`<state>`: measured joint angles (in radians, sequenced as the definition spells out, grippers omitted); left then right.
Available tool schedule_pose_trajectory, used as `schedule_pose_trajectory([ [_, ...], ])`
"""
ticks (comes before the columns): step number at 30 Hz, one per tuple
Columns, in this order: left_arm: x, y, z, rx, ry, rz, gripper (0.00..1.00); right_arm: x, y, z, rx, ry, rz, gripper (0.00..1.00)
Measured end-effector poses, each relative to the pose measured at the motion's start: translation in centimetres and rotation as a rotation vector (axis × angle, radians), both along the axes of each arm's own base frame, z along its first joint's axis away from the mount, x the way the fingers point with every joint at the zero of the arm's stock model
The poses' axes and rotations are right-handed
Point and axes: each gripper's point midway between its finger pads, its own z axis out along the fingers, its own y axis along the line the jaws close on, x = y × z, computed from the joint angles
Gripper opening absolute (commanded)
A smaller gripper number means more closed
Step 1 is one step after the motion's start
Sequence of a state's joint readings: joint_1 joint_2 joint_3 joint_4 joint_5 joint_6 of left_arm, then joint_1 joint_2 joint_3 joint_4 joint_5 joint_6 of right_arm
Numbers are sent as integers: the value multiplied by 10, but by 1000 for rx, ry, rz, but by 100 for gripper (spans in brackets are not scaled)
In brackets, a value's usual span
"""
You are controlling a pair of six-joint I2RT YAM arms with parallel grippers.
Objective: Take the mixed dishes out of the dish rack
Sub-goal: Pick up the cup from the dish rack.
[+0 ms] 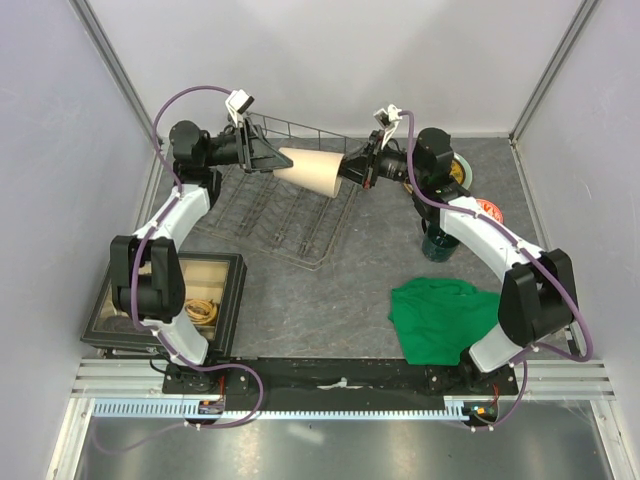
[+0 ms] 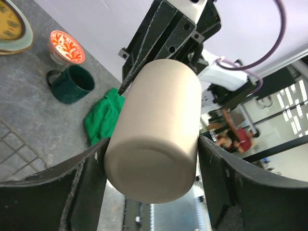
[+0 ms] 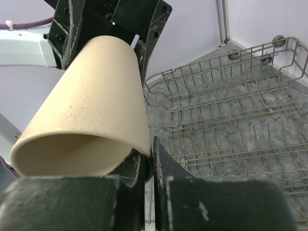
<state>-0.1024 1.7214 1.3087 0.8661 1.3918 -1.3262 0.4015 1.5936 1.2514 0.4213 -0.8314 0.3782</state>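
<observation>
The tall beige cup (image 1: 312, 170) hangs on its side above the dish rack (image 1: 290, 220), held at both ends. My left gripper (image 1: 283, 163) has its jaws against the sides of the cup's base (image 2: 159, 130). My right gripper (image 1: 350, 170) is shut on the cup's rim (image 3: 91, 110), one finger inside the mouth and one outside (image 3: 148, 154). The grey wire rack (image 3: 231, 110) below shows no dishes. On the table at the right stand the dark green mug (image 2: 72, 84), the small red-and-white bowl (image 2: 66, 45) and stacked plates (image 2: 12, 24), the top one yellow-patterned.
A crumpled green cloth (image 1: 445, 318) lies at the front right, next to the right arm's base. A black-framed compartment tray (image 1: 165, 305) sits at the front left. The mug (image 1: 438, 243) and bowl (image 1: 490, 212) stand close under the right arm.
</observation>
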Motion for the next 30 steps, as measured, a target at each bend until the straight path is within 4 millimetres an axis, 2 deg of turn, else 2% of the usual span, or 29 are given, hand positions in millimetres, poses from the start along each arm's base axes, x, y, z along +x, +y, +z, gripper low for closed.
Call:
schedule_pose_trajectory([
  [2,1,0,-4,11,-23,8,85,-3,0,-1,-10,11,2,0],
  [4,1,0,-5,21,-45,12,96,-6,-1,-2,-18,23,3,0],
  [6,0,1,-6,30,-70,16,99,-8,-2,-3,-26,31,1,0],
  [12,5,11,5,41,-125,49,99,-7,-10,-1,-35,31,-14,0],
  [17,15,28,15,44,-151,95,99,-2,-26,0,-41,35,-51,0],
  [22,27,49,19,59,-168,157,99,11,-55,-11,-92,73,-121,0],
  [30,69,72,20,228,-285,324,99,48,-124,-30,-322,83,-364,0],
])
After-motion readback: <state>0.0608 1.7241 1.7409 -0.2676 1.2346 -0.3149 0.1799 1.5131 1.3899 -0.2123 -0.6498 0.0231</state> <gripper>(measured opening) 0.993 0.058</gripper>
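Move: The beige cup lies sideways between the hands, its middle roughly 8 cm to the left hand's right and 2 cm back, at its height. From the right hand, the cup's middle is about 8 cm left, 2 back and 2 up. From the right hand, the stacked plates lie some 26 cm right, 9 ahead and 30 below; the green mug 24 right, 6 back and 26 below. The beige cup passes wholly to the right hand: the left fingers spread wide from around its base, then back off about 10 cm, left and forward alike, turning counter-clockwise. The right hand keeps its pinch on the rim wall, almost waits, then swings some 12 cm right and 5 cm forward towards the plates, sinking slightly, turning clockwise and tipping its fingers down about 20 degrees. ##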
